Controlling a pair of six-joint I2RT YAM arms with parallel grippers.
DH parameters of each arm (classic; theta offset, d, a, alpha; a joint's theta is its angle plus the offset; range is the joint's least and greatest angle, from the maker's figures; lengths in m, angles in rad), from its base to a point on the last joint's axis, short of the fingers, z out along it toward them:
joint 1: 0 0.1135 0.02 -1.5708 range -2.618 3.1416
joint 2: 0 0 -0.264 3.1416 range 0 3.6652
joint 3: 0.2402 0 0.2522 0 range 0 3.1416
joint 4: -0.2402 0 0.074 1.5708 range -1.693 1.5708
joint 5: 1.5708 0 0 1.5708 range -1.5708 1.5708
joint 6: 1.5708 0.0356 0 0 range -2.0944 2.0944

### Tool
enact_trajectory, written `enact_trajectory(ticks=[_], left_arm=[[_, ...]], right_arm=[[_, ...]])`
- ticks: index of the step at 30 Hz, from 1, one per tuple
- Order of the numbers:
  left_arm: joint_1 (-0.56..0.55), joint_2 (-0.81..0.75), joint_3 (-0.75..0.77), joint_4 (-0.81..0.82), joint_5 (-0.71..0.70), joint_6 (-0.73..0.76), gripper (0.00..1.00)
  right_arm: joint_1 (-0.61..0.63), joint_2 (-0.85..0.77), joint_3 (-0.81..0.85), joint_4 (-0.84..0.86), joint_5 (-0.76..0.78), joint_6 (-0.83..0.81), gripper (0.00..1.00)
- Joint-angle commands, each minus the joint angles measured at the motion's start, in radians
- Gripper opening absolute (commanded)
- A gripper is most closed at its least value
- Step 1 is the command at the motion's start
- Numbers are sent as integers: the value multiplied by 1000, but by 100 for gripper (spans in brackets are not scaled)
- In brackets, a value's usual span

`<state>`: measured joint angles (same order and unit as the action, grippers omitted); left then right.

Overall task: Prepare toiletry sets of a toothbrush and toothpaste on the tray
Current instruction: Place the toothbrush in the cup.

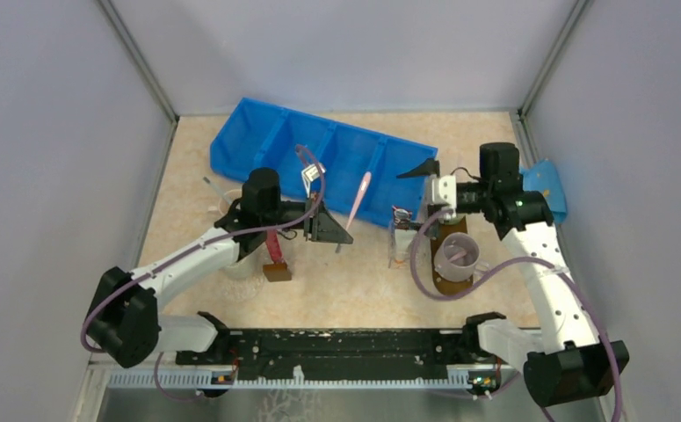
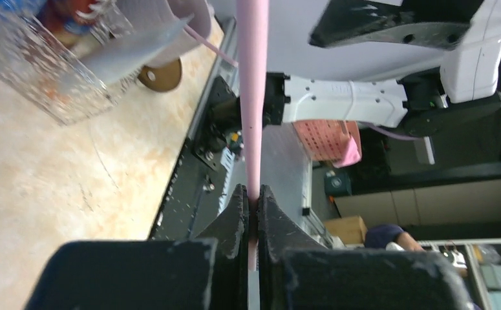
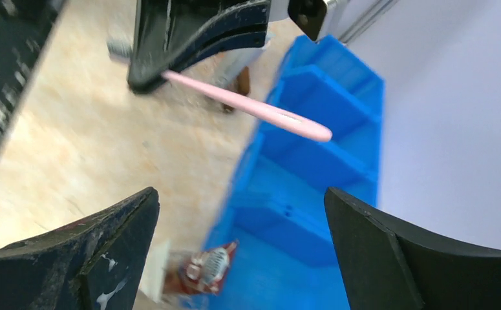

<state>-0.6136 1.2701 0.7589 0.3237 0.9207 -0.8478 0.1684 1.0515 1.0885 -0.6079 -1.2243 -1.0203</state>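
My left gripper (image 1: 344, 236) (image 2: 253, 194) is shut on the lower end of a pale pink toothbrush (image 1: 358, 198) (image 2: 253, 97), which it holds in the air in front of the blue bin. In the right wrist view the toothbrush (image 3: 247, 106) sticks out of the left gripper's fingers (image 3: 196, 32). Just right of the brush, my right gripper (image 1: 420, 189) (image 3: 238, 197) stands wide open with nothing between its jaws. A red toothpaste tube (image 3: 202, 268) sits in a clear holder (image 1: 400, 242). The dark brown tray (image 1: 442, 280) lies below the right gripper with a pale cup (image 1: 455, 253) on it.
The blue compartment bin (image 1: 319, 149) (image 3: 325, 155) runs across the back. A small brown block (image 1: 277, 271) with a red tube (image 1: 273, 244) above it sits under the left arm. A clear cup (image 1: 231, 211) with sticks stands at the left. A blue object (image 1: 547, 189) is at the right wall.
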Motion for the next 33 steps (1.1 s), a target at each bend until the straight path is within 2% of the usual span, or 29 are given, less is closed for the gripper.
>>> enact_trajectory(ticks=[1,6,13,14,17,20,21,23,24,29,32,33], left_arm=[[-32,35,105,-204,136,64,0],[-87,85,195,-315,158,109,0],[-157,139,287,-370,201,111,0],[-166,146,302,-381,206,116,0],[-183,163,337,-436,202,142,0],[-187,172,357,-476,187,157,1],[-187,171,363,-478,178,157,7],[-186,163,377,-492,141,161,30],[-186,152,382,-493,122,166,39],[-155,8,330,-338,21,180,66],[-146,-168,232,-195,-150,283,91],[-146,-257,150,-108,-218,300,99]], right_arm=[[21,8,132,-498,77,-854,99],[150,45,219,-517,160,-877,96],[313,76,205,-479,406,-875,73],[324,77,199,-473,437,-875,69],[345,75,195,-462,486,-868,48],[359,69,203,-470,498,-867,22],[362,68,204,-480,497,-867,15],[365,60,205,-496,479,-869,3],[366,53,205,-504,463,-862,0],[366,3,184,-503,355,-722,0],[364,-30,150,-481,242,-605,0],[364,-41,129,-465,202,-562,0]])
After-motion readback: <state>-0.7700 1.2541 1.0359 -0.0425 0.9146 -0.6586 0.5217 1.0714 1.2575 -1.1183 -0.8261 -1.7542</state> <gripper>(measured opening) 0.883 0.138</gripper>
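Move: My left hand already holds the pink toothbrush near its head, with the brush's middle about 5 cm ahead, 2 cm right and 1 cm above; my open right gripper waits roughly 7 cm ahead, 12 cm right and 5 cm higher. From my right hand the brush's middle is about 11 cm left, 3 cm back and 4 cm lower. The toothpaste box is some 22 cm below it, 2 cm back and 1 cm right; the grey mug stands 6 cm back, 12 cm right and 18 cm below. I draw the brush back about 6 cm and some 4 cm right with my left hand, turning it roughly 20 degrees clockwise, while my wide-open right hand comes in back, left and down, its wrist turning, and pinches the handle. Then my left fingers open and the hand rises off, slightly forward, and my right hand starts to carry the brush back and up a little. ##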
